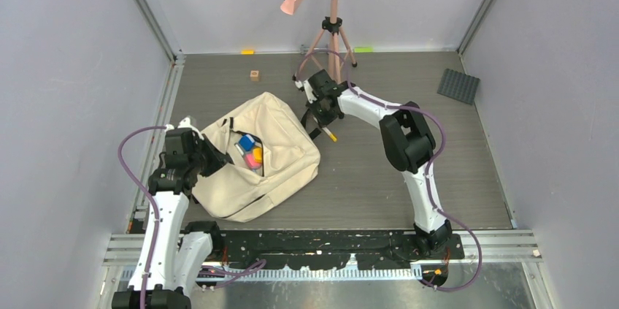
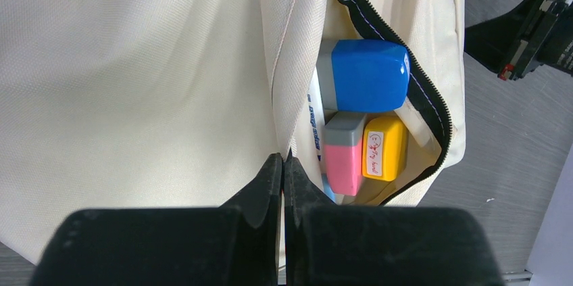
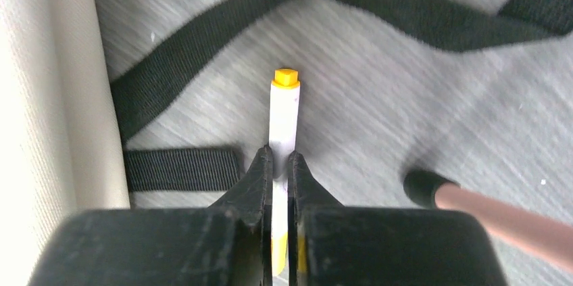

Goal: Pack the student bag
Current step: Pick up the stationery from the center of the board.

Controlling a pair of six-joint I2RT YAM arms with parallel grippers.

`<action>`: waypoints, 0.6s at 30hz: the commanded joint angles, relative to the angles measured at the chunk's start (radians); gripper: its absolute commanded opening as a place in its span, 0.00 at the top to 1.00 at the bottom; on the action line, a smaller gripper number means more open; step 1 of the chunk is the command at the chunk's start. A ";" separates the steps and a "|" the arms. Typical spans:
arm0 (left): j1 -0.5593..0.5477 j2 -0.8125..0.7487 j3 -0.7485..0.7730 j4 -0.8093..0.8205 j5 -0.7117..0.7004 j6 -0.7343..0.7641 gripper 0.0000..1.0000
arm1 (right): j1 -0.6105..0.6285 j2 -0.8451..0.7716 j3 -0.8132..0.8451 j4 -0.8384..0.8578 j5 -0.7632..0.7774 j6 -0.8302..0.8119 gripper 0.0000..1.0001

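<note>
The student bag (image 1: 281, 159), a cream canvas backpack, lies left of centre with its zip open. Inside show a blue stamp (image 2: 368, 73), a pink one (image 2: 343, 157) and a yellow one (image 2: 385, 147). My left gripper (image 2: 283, 159) is shut on the bag's cream fabric edge at the opening, holding it up. My right gripper (image 3: 279, 157) is shut on a white marker (image 3: 284, 113) with a yellow cap, on the floor just right of the bag (image 3: 40, 97). The bag's black straps (image 3: 338, 9) lie around the marker.
A pink tripod (image 1: 333, 28) stands at the back, one foot (image 3: 422, 186) close to my right gripper. A small wooden cube (image 1: 254, 75) and a dark grey studded plate (image 1: 458, 85) lie farther back. Walls enclose the floor on three sides.
</note>
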 commanded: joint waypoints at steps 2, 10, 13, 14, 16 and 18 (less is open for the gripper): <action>0.003 -0.004 0.026 0.044 -0.001 0.005 1.00 | 0.006 -0.136 -0.078 -0.038 0.086 0.066 0.99; 0.003 0.001 0.014 0.068 0.008 0.005 1.00 | 0.030 -0.367 -0.107 -0.095 0.121 0.133 0.99; 0.003 0.005 0.011 0.069 0.012 0.005 1.00 | 0.064 -0.420 -0.099 -0.110 0.079 0.205 0.99; 0.003 0.006 0.010 0.068 0.013 0.006 1.00 | 0.071 -0.437 -0.086 -0.113 0.064 0.225 0.99; 0.003 0.010 0.009 0.073 0.014 0.006 1.00 | 0.099 -0.448 -0.056 -0.108 0.030 0.289 0.99; 0.002 0.013 0.007 0.079 0.017 0.006 1.00 | 0.143 -0.438 -0.009 -0.106 0.022 0.346 0.99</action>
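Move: The marker is already in the right gripper, just over the table. The bag opening with the erasers, where it is to go, lies about 18 cm to the left, 9 cm back and roughly 4 cm higher. A black strap end is some 3 cm left and 2 cm back, and a tripod foot about 5 cm right and 4 cm ahead. From the left gripper, the opening is about 7 cm ahead, 7 cm right and 8 cm below. Keep the right gripper shut on the marker and draw it low over the table, back and to the right by about 3 cm each, off the strap end. Then raise it briskly some 15 cm, easing farther back and swinging left again while the wrist tilts about 15 degrees. Leave the left gripper pinching the bag's edge. ##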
